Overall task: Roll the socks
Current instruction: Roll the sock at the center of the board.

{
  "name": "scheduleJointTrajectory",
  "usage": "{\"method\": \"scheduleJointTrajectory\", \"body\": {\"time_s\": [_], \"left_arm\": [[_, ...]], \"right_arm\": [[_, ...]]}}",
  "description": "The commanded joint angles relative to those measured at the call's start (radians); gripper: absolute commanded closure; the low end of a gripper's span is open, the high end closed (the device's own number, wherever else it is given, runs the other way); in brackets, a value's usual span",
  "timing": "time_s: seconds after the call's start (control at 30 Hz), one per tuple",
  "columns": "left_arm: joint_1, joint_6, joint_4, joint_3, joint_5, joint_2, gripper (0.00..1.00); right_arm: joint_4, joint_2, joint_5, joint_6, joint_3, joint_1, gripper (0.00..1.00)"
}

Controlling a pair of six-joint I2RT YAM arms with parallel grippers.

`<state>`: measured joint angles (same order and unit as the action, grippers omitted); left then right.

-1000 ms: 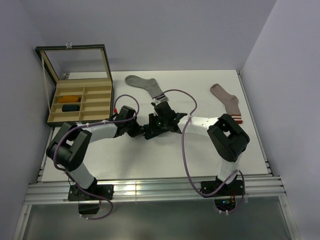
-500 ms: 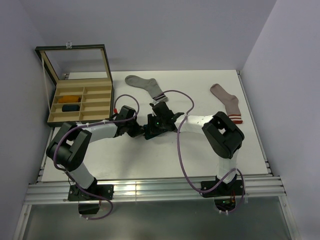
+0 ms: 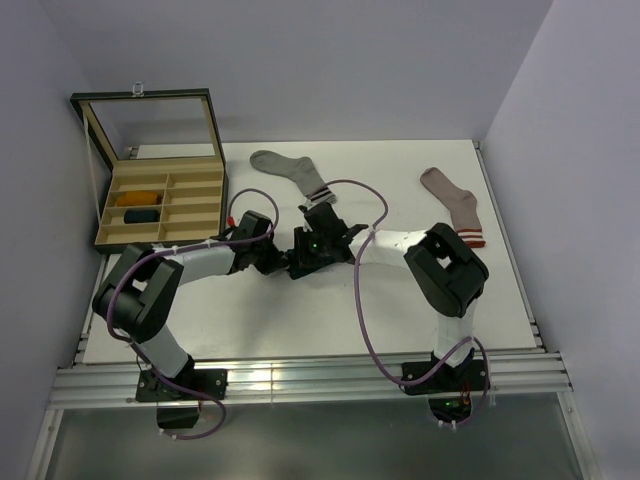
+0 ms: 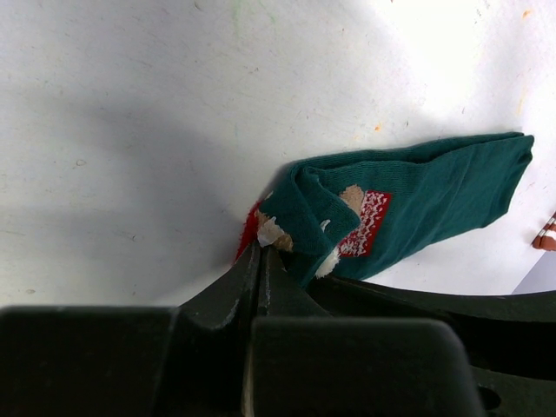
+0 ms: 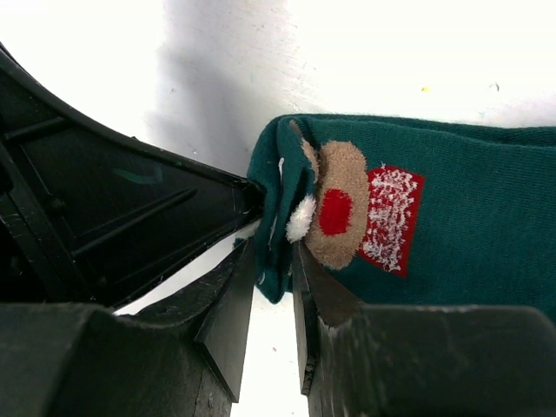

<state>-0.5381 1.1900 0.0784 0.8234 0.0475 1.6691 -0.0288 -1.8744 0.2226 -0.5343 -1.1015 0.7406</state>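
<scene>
A dark teal sock [image 4: 426, 187] with a red-white figure [image 5: 365, 213] lies on the white table, its left end folded over. My left gripper [image 4: 261, 248] is shut, its tips pinching the folded end's edge. My right gripper [image 5: 274, 252] is part open at the same fold, one finger on each side of the cloth. In the top view the two grippers meet at mid-table, left gripper [image 3: 284, 263] against right gripper [image 3: 301, 256], hiding the sock. A mustard-orange sock [image 3: 143, 197] and a navy sock [image 3: 141, 214] sit rolled in the box.
The open wooden box [image 3: 105, 215] with its lid [image 3: 150, 125] up stands at the far left. A grey sock [image 3: 290, 170] lies at the back middle, a pinkish-beige sock [image 3: 452, 203] at the back right. A purple cable [image 3: 365, 300] loops over the right arm.
The right arm's elbow has swung a little to the left and its jaws have narrowed slightly on the fold. The left arm holds still.
</scene>
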Motion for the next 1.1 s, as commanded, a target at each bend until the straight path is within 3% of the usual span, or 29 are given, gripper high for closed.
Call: {"method": "scheduleJointTrajectory", "body": {"time_s": [0.0, 0.2, 0.33, 0.47, 1.07], "left_arm": [[-0.003, -0.015, 0.024, 0.036, -0.017, 0.017, 0.97], [-0.003, -0.015, 0.031, 0.04, -0.012, 0.008, 0.97], [-0.003, -0.018, 0.041, 0.043, -0.014, -0.012, 0.97], [-0.003, -0.018, 0.04, 0.049, 0.005, -0.026, 0.97], [-0.003, 0.01, -0.051, 0.063, 0.081, 0.038, 0.96]], "right_arm": [[0.026, 0.018, 0.003, -0.006, -0.046, -0.007, 0.68], [0.026, -0.031, -0.017, -0.007, -0.057, -0.015, 0.71], [0.026, -0.057, -0.014, -0.013, -0.029, -0.033, 0.92], [0.026, -0.071, -0.009, -0.006, -0.009, -0.056, 1.0], [0.018, -0.141, 0.078, 0.048, -0.043, -0.072, 0.97]]}}
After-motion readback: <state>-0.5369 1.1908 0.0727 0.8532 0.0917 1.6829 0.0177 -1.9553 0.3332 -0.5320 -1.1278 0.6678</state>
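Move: The green sock's folded end lies just beyond and below the right fingertips, about 2 cm ahead and 1 cm down. The sock's flat part lies some 7 cm to that hand's right and 2 cm ahead, and the grey sock about 21 cm ahead and 2 cm left. From the closed left fingers, the folded end is about 2 cm right and 1 cm ahead, nearly level. The right hand goes about 2 cm forward and 1.5 cm down, its part-open fingers closing on the fold. ##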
